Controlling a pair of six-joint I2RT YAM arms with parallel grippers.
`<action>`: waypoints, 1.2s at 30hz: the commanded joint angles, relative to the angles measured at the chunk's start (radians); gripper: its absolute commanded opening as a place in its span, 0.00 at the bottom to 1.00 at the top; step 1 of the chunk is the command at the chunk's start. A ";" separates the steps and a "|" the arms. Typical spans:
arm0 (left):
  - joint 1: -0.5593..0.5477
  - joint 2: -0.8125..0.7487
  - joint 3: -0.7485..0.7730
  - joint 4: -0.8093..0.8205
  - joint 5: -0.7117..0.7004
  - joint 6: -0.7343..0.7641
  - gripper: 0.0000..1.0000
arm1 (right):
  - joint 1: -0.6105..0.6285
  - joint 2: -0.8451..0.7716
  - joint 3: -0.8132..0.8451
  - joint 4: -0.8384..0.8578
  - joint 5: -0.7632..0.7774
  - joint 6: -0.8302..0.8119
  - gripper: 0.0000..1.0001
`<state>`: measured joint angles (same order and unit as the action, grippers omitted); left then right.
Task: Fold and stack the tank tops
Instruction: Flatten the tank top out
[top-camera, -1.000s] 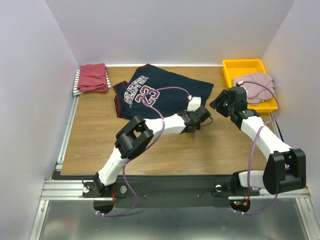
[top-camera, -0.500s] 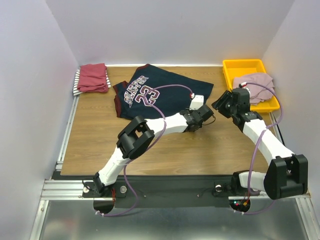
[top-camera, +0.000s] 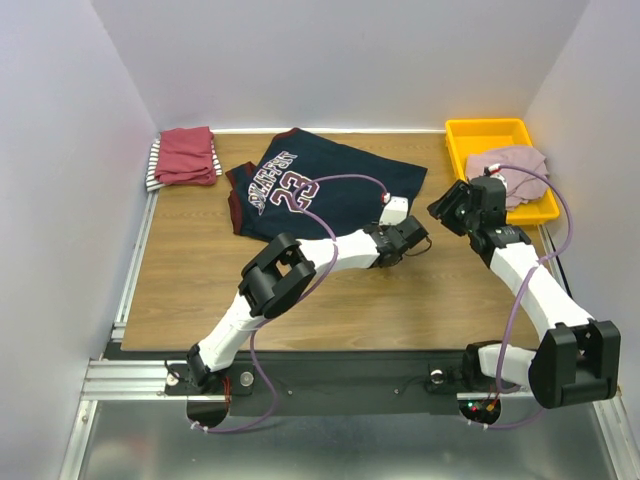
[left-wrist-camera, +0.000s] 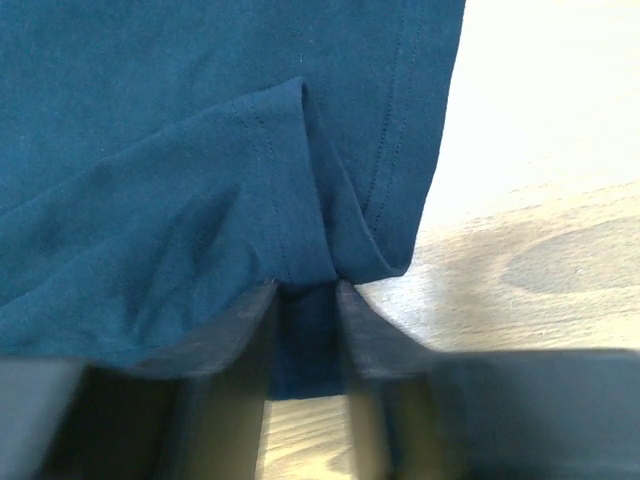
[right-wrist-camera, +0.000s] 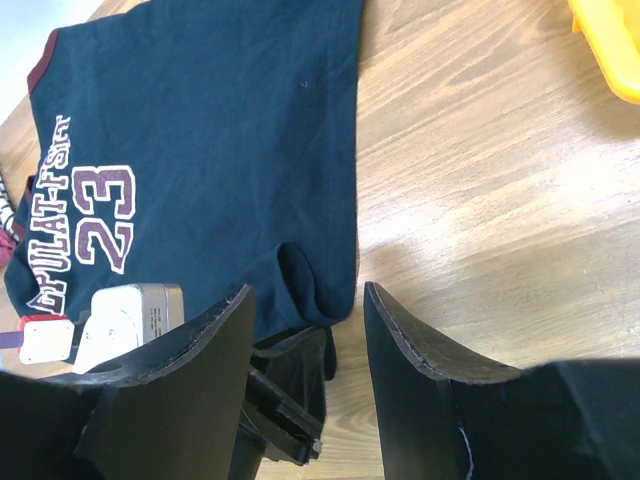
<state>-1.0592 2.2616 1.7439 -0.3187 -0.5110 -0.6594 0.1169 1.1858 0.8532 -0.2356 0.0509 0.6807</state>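
The navy jersey (top-camera: 320, 185) with maroon trim and a white 23 lies spread at the back middle of the table. My left gripper (top-camera: 410, 236) sits at its near right corner, closing on a raised fold of the hem (left-wrist-camera: 305, 290); the cloth bunches up between the fingers (left-wrist-camera: 240, 320). My right gripper (top-camera: 447, 208) hovers open just to the right, looking down at that same corner (right-wrist-camera: 300, 270) with nothing between its fingers (right-wrist-camera: 410, 340). A dark-red top (top-camera: 185, 155) lies folded on a striped one (top-camera: 153, 170) at the back left. A dusty-pink top (top-camera: 510, 165) lies in the tray.
A yellow plastic tray (top-camera: 485, 130) stands at the back right corner. White walls close in the table on three sides. Bare wood (top-camera: 330, 300) stretches in front of the jersey. The left arm's purple cable (top-camera: 340, 180) arcs over the jersey.
The left gripper's jaws have narrowed a little on the jersey's corner. The right gripper has shifted slightly to the right and nearer. The jersey has stayed in place.
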 joint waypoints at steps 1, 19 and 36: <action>-0.005 -0.017 0.052 -0.016 -0.055 -0.006 0.33 | -0.010 -0.025 0.012 0.005 -0.011 -0.017 0.53; 0.036 -0.466 -0.352 0.035 -0.119 -0.114 0.00 | -0.010 0.133 0.027 0.005 -0.005 -0.073 0.53; 0.350 -1.111 -0.972 0.141 0.067 -0.240 0.00 | -0.008 0.379 0.044 0.091 -0.046 -0.056 0.54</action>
<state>-0.7547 1.2415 0.8127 -0.2203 -0.4786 -0.8719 0.1162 1.5532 0.9001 -0.2192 0.0257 0.6155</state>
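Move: The tank top's near right corner already lies between the left gripper's half-open fingers, about 1 cm below the hand point. From there, the far right corner is some 15 cm ahead and 4 cm right, the number 23 about 10 cm ahead and 26 left, and the yellow bin roughly 13 ahead and 19 right. From the right gripper, the near corner lies about 3 cm left, 1 ahead and 14 below; the far corner some 16 ahead. Shut the left gripper on the tank top's near right corner, then lift it about 10 cm and sweep it some 25 cm left, drawing slightly back and turning counter-clockwise with the hand's left side dipping. Meanwhile sink the right gripper about 11 cm towards the table beside the cloth's right end, fingers kept half open and tipping down some 15 degrees. ##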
